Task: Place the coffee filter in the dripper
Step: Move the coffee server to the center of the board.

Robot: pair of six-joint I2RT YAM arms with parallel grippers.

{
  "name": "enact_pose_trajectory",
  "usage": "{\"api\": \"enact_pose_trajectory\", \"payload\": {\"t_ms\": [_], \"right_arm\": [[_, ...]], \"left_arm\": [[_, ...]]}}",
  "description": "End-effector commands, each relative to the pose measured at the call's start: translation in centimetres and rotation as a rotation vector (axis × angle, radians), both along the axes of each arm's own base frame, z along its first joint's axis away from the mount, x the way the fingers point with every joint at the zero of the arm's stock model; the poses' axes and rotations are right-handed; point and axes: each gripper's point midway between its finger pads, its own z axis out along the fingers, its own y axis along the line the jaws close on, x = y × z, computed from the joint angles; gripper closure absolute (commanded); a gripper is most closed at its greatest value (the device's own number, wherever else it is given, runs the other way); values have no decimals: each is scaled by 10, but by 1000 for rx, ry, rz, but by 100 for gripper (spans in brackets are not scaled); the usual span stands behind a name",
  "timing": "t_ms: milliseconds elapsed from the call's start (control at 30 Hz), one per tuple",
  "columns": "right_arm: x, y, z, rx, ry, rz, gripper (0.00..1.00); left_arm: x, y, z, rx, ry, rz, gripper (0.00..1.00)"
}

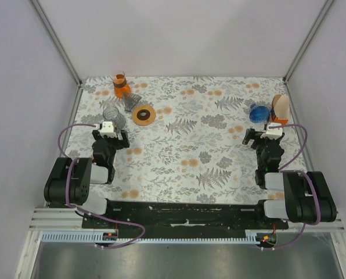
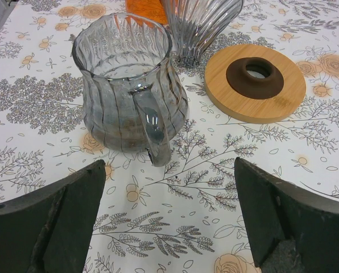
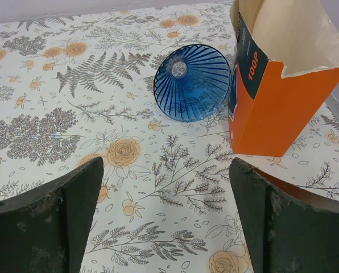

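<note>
A blue ribbed glass dripper (image 3: 192,82) lies on its side on the floral tablecloth, also in the top view (image 1: 257,113). Beside it on the right stands an open orange filter box (image 3: 283,108) with beige paper filters (image 3: 289,31) sticking out of the top; the top view shows them too (image 1: 281,104). My right gripper (image 3: 164,222) is open and empty, just short of the dripper and box (image 1: 262,135). My left gripper (image 2: 169,222) is open and empty in front of a smoky glass carafe (image 2: 129,85), at the left of the top view (image 1: 110,135).
Behind the carafe (image 1: 113,114) lie a smoky glass dripper (image 2: 201,25) and a round wooden holder with a brown centre ring (image 2: 255,82). An orange object (image 1: 121,85) stands at the back left. Walls enclose the table on three sides.
</note>
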Motion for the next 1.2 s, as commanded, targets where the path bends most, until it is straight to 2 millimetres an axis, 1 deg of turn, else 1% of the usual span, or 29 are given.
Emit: {"api": "enact_pose_trajectory", "payload": {"t_ms": [0,100,133,167,267,300,367,400,433,467,533,567,600,667,700,733,767,800,833,867,900,1000,1033,1100,1167], "right_arm": [[10,2,20,-14,-57,14,2],[12,11,24,-21,-63,65,2],[12,12,30,-21,-66,71,2],[9,9,29,-20,-41,54,2],[1,-3,56,10,-56,-27,2],[-1,-2,68,31,-82,-24,2],[-4,10,88,60,-101,35,2],[-5,18,93,84,-87,78,2],[-6,24,103,107,-86,108,2],[-8,36,110,132,-61,167,2],[-12,56,129,168,-40,269,2],[-15,65,136,196,-30,316,2],[-18,72,150,217,-37,354,2],[-24,88,165,264,-27,436,2],[-27,92,173,279,-24,460,2],[-29,97,177,289,-7,484,2],[-31,99,178,296,17,494,2],[-34,109,182,299,34,523,2],[-34,109,186,303,45,521,2],[-35,109,181,313,82,511,2],[-35,108,182,319,95,504,2],[-36,107,179,318,138,493,2],[-36,107,178,313,149,492,2],[-37,106,174,298,177,488,2],[-38,104,170,274,201,483,2]], "left_arm": [[5,1,10,25,-38,0,0],[5,0,10,25,-38,-3,0],[5,1,10,25,-38,0,0],[5,1,10,25,-39,0,0],[5,1,11,26,-41,-1,0],[5,1,11,25,-42,0,0],[5,-2,15,37,-47,-21,0],[6,-2,23,34,-58,-21,0],[7,-6,25,35,-36,-47,0],[8,-9,31,36,-10,-63,0],[13,-15,48,19,10,-92,0],[15,-20,62,8,4,-118,1],[14,-30,67,3,22,-175,2],[12,-48,84,11,50,-292,5],[11,-57,93,13,78,-355,7],[10,-65,99,15,123,-406,9],[11,-69,110,15,145,-440,11],[15,-73,122,13,165,-462,14],[22,-73,141,10,164,-461,16],[28,-71,145,-6,193,-440,18],[40,-66,162,-25,193,-393,20],[78,-41,182,-47,233,-213,24],[91,-34,182,-37,247,-171,27],[113,-18,189,-12,267,-78,29],[126,-1,179,39,327,2,30]]}}
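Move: The orange coffee server stands nearly straight ahead of the left hand, about 25 cm out and 3 cm lower. On the way, the ribbed glass jug is some 12 cm ahead and 3 cm left; the clear dripper about 19 cm ahead and 5 cm right; the wooden ring 14 cm ahead and 10 cm right. From the right hand, the server lies about 57 cm left and 25 cm ahead, the blue dripper 14 cm ahead and 3 cm right. Raise the empty left gripper some 22 cm, then carry it forward about 11 cm, high above the jug and ring, bringing it nearer the orange server across the table. Turn it clockwise and narrow the fingers to under three quarters. Lift the right gripper clear of the blue dripper, swing it left about 10 cm and turn it counter-clockwise, fingers wide open. ##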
